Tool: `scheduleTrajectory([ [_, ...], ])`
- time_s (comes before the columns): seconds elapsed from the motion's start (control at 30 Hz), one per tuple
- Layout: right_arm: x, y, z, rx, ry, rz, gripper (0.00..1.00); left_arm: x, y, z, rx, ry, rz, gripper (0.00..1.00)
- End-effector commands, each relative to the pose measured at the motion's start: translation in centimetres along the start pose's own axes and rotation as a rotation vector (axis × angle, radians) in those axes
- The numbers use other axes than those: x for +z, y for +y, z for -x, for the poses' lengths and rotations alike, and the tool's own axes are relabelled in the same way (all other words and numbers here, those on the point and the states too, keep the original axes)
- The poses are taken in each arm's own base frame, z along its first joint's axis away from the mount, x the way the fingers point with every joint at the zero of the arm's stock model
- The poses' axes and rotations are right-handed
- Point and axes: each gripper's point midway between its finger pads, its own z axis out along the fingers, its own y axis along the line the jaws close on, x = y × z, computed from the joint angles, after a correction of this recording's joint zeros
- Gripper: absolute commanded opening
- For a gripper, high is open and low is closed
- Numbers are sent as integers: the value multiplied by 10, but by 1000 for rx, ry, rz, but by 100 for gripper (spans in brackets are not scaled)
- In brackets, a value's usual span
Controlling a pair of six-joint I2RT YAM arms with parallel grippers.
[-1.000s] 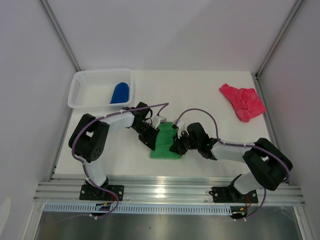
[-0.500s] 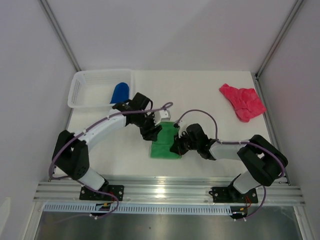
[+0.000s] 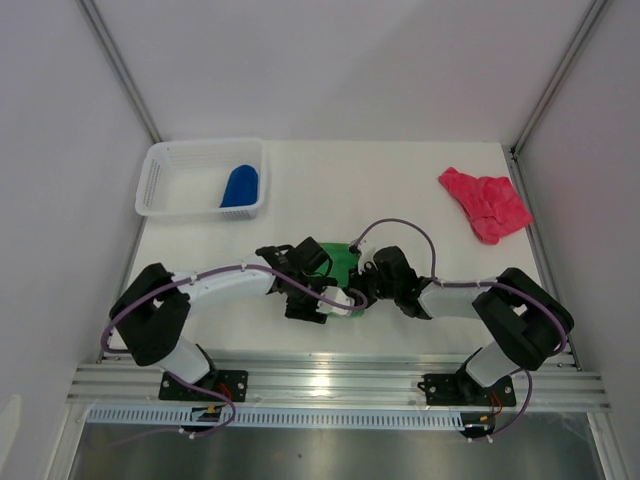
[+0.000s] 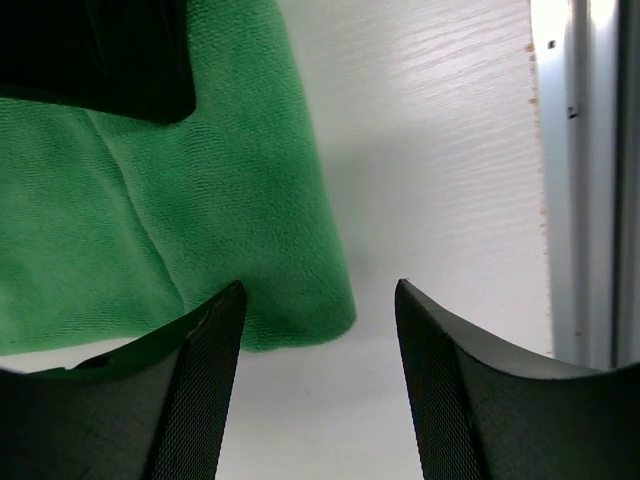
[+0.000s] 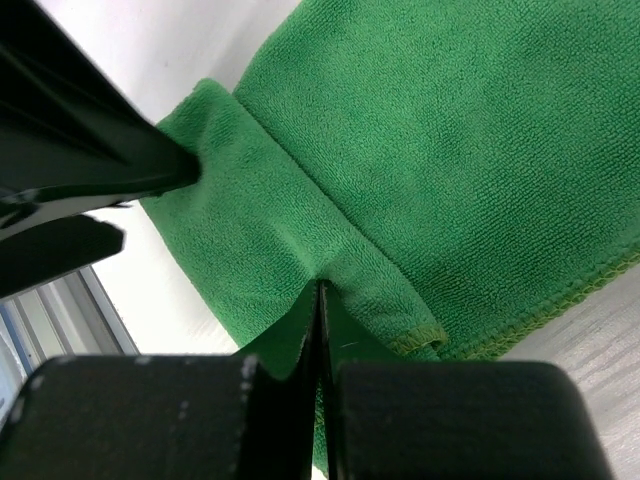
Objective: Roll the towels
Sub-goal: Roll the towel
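Note:
The green towel (image 3: pixel 343 263) lies at the table's middle near the front, mostly covered by both grippers. My right gripper (image 5: pixel 320 287) is shut, pinching a raised fold of the green towel (image 5: pixel 450 150) at its near edge. My left gripper (image 4: pixel 318 290) stands open low over the table, with the corner of the green towel (image 4: pixel 200 200) just inside its left finger and nothing held. From above, the left gripper (image 3: pixel 333 300) and right gripper (image 3: pixel 358 290) almost meet. The blue towel (image 3: pixel 240 185) sits in the basket. The pink-red towel (image 3: pixel 487 203) lies crumpled at the far right.
A white mesh basket (image 3: pixel 170 180) stands at the far left of the table. The metal rail (image 3: pixel 330 380) runs along the front edge, close to the left gripper. Grey walls close in both sides.
My left gripper has turned near the green towel's near edge and opened wider. The right gripper has stayed shut on the towel.

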Motion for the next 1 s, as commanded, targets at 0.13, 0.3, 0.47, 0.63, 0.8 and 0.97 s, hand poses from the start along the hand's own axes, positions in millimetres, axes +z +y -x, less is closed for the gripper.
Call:
scheduleTrajectory([
  [0.13,-2,-8,8,-10,-32,-45,0,13,15,-5,86,32,69,66],
  [0.3,-5,-5,12,-24,-37,-38,0,27,8,-21,43,65,63,67],
  [0.47,-14,-6,17,-46,-47,-52,2,38,8,-31,-9,101,65,61],
  [0.63,-35,0,37,-131,-93,-56,11,36,12,-33,-64,106,89,12],
  [0.8,-77,5,65,-297,-181,-91,30,15,2,-17,-175,15,-8,1],
  [0.97,-106,12,61,-497,-209,-87,32,-5,-5,-3,-234,-70,-97,1],
])
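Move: Just ahead of the left fingers, roughly 2 cm forward, 1 cm to the right and 3 cm below, is the left end of the green towel's folded strip. The towel's flat part is centred about 9 cm ahead of this hand, 5 cm to its right and 4 cm below. From the right hand, that left end is about 11 cm to the left, 2 cm back and 2 cm lower; the strip's right end is directly under its shut fingertips, 1 cm down. Sinking nearly 3 cm and edging as far forward, the left hand brings its open fingers around the strip's left end and shuts them on it, then rises about 1.5 cm with the pinch, turning slightly counter-clockwise. The right fingertips at first stay on the strip's right end, then come free, climbing some 11 cm and drawing right while the hand tilts up and opens about a third. ##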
